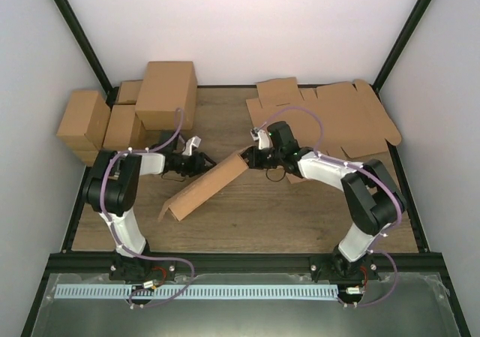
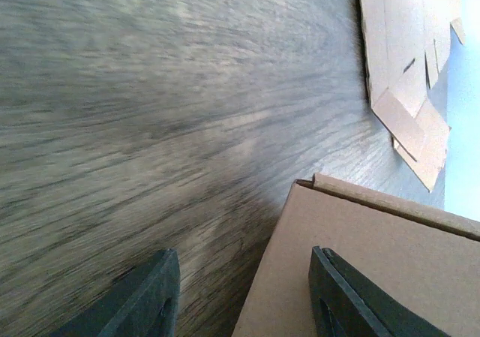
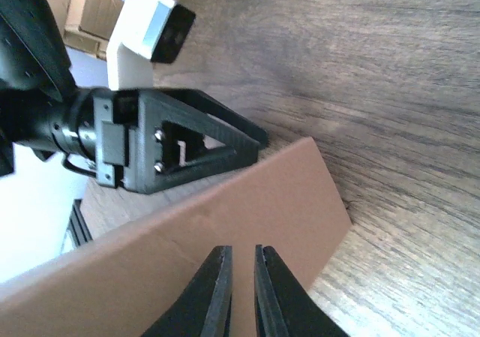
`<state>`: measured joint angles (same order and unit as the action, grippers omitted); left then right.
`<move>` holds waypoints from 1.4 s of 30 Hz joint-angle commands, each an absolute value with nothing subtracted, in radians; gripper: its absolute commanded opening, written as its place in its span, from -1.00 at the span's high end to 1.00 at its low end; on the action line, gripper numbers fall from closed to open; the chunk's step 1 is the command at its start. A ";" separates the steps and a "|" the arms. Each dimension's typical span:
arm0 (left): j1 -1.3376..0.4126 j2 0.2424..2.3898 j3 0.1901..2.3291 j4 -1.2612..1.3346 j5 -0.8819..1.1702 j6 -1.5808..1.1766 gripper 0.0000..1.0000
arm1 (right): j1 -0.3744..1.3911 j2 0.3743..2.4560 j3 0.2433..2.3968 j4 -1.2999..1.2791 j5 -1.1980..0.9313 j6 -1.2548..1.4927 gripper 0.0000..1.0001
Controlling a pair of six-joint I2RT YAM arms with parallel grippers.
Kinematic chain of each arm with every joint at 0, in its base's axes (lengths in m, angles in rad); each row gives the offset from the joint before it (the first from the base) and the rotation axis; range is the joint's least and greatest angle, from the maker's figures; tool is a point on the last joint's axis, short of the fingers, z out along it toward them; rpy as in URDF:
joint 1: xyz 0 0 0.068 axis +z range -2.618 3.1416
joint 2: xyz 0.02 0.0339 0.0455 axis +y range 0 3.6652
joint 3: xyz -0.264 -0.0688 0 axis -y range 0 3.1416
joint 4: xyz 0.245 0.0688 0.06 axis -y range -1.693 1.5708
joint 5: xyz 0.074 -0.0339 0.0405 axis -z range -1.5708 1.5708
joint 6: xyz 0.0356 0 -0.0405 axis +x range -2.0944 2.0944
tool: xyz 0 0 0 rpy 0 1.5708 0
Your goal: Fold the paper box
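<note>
The paper box (image 1: 210, 187) is a partly folded brown cardboard piece lying slantwise mid-table, its long panel tilted up. My left gripper (image 1: 201, 162) is at its upper left side. In the left wrist view that gripper (image 2: 244, 296) is open, with one finger over the box panel (image 2: 375, 262) and the other over bare wood. My right gripper (image 1: 253, 157) is at the box's upper right end. In the right wrist view its jaws (image 3: 240, 277) stand almost together in front of the panel (image 3: 285, 202), with nothing pinched. The left gripper (image 3: 187, 142) shows just beyond the panel.
Several folded brown cartons (image 1: 165, 89) stand stacked at the back left. A pile of flat die-cut cardboard sheets (image 1: 337, 115) lies at the back right, also seen in the left wrist view (image 2: 405, 52). The wooden table (image 1: 300, 217) has black frame rails along its sides.
</note>
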<state>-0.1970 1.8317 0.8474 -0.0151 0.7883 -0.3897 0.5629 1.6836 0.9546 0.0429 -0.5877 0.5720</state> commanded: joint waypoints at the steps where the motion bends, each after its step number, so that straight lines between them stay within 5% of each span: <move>1: -0.240 1.859 0.866 0.009 0.828 -0.370 0.00 | 0.566 1.616 1.010 -0.013 -0.582 0.699 0.79; 14: -0.369 1.934 0.991 0.044 0.916 -0.421 0.00 | 0.586 1.434 1.036 -0.169 -0.384 0.835 0.75; 26: -0.284 1.891 1.370 -0.325 0.748 -0.268 -0.16 | 0.584 1.424 1.060 -0.240 -0.253 0.725 0.74; 35: -0.272 1.619 1.428 -0.506 0.539 -0.216 -0.56 | 0.558 1.417 1.107 -0.350 -0.253 0.411 0.47; 39: -0.279 1.433 1.358 -0.610 0.489 -0.166 -0.98 | 0.557 1.362 1.093 -0.386 -0.246 0.278 0.15; 42: -0.319 1.310 1.312 -0.693 0.468 -0.126 -1.00 | 0.557 1.311 1.084 -0.390 -0.230 0.188 -0.02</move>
<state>-0.2741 1.4315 1.3708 -0.5316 0.5293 -0.2020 0.5594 1.3930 1.0538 -0.3534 -0.2592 0.3614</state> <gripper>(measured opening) 0.996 0.478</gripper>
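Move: The half-folded box stands on edge just on the robot's side of the left gripper, its middle about 7 cm back, 1 cm left and 2 cm higher. From the right gripper at its right end, that middle is about 12 cm left, 9 cm back and 6 cm below. The flat cardboard centres some 22 cm right and 13 cm ahead of the right gripper, on the table 12 cm below. The large carton is roughly 18 cm ahead, 13 cm left and 4 cm above, from the left gripper. Sweep the left gripper about 8 cm right behind the box's far panel, swing it forward away from the panel, then lift it high and bring it back over its start, some 26 cm up, fingers tilting up and opening wide. Meanwhile raise the nearly shut right gripper off the box's right end and ease it rightward, turning clockwise and partly back before its fingers open about halfway. ##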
